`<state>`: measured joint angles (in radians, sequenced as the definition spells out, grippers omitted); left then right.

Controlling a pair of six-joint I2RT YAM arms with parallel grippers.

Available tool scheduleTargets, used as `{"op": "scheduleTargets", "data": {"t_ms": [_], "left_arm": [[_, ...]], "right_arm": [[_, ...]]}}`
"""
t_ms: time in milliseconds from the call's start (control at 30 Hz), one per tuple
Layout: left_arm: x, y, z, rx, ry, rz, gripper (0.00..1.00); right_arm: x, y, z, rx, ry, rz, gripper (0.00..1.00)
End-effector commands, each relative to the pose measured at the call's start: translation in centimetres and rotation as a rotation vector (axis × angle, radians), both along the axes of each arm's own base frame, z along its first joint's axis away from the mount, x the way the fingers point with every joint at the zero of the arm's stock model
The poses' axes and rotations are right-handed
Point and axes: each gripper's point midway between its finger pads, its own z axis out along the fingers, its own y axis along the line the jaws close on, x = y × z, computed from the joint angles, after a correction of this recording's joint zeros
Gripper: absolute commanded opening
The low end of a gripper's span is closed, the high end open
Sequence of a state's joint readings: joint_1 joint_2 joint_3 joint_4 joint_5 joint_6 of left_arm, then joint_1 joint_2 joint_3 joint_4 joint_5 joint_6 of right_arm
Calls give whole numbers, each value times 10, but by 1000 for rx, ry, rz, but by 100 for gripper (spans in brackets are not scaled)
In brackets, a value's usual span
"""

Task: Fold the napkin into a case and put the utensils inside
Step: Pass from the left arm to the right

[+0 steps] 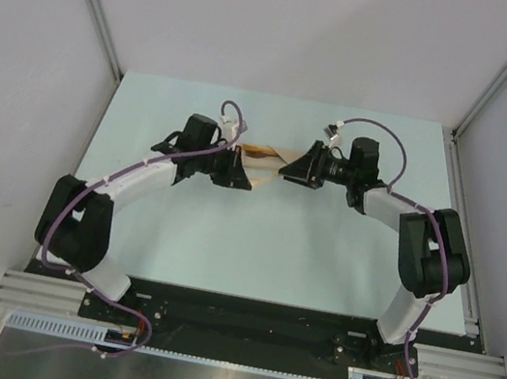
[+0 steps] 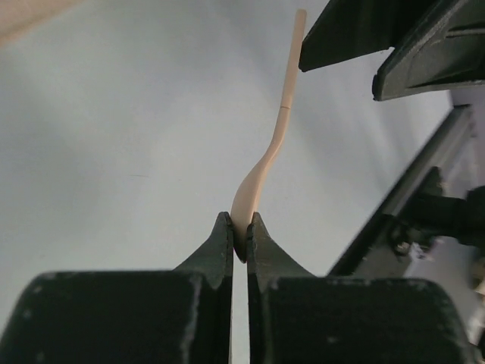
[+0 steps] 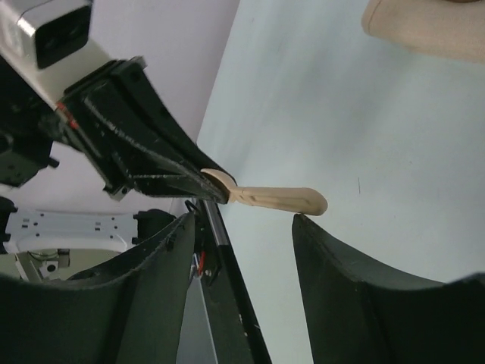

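Observation:
My left gripper point(image 2: 241, 227) is shut on the bowl end of the light wooden spoon point(image 2: 282, 114), held above the table. The spoon's handle point(image 3: 276, 199) points toward my right gripper point(image 3: 242, 224), which stands open, its right fingertip just under the handle's end. In the top view the two grippers, left point(image 1: 254, 178) and right point(image 1: 284, 171), meet tip to tip at mid-table. The beige napkin point(image 1: 269, 154) lies folded just behind them, partly hidden by them, and its edge point(image 3: 424, 26) shows in the right wrist view. A brown streak point(image 1: 259, 148) shows on the napkin, too small to identify.
The pale blue table point(image 1: 255, 239) is walled by white panels point(image 1: 21, 60) on the left, right and back. A metal rail point(image 1: 466, 237) runs along the right edge. The arm bases stand on a black plate point(image 1: 240, 320) at the near edge.

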<state>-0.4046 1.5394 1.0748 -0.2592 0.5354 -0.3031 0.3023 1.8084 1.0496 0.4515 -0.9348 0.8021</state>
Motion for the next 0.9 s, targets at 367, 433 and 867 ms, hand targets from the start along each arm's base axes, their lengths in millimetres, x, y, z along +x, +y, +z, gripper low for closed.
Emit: {"op": "scheduleTargets", "data": {"t_ms": [367, 433, 867], "left_arm": [[-20, -13, 22, -399, 248, -95, 0], [-22, -14, 24, -420, 271, -93, 0], [-9, 3, 43, -430, 128, 103, 36]], "right_arm": [[-9, 17, -2, 78, -58, 97, 52], [-9, 19, 5, 108, -86, 93, 52], [-8, 8, 37, 450, 26, 5, 0]]}}
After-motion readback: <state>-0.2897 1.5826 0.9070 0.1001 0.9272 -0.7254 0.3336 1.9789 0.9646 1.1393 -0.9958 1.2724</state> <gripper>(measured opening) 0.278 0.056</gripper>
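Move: The right hand, open, goes for the light spoon, held by its bowl in the left fingers. The spoon's middle lies about 4 cm left, 3 cm back and 1 cm lower. From the left hand, that same middle lies roughly 3 cm ahead, 4 cm right and 1 cm up. The folded napkin is some 5 cm ahead of the right hand, 4 cm left and 15 cm below. On it the orange spoon lies about 6 cm ahead and 7 cm left of that hand. The right fingers close on the free handle end and pinch it, after easing about 2 cm left towards the left gripper and a little back; the hand rises about 2 cm late on, its fingertips tilting up some 15 degrees. The left hand, still gripping the bowl, draws about 2 cm back, dips and rises again, swings its fingers up nearer level by some 30 degrees, then opens them slightly at the end. ##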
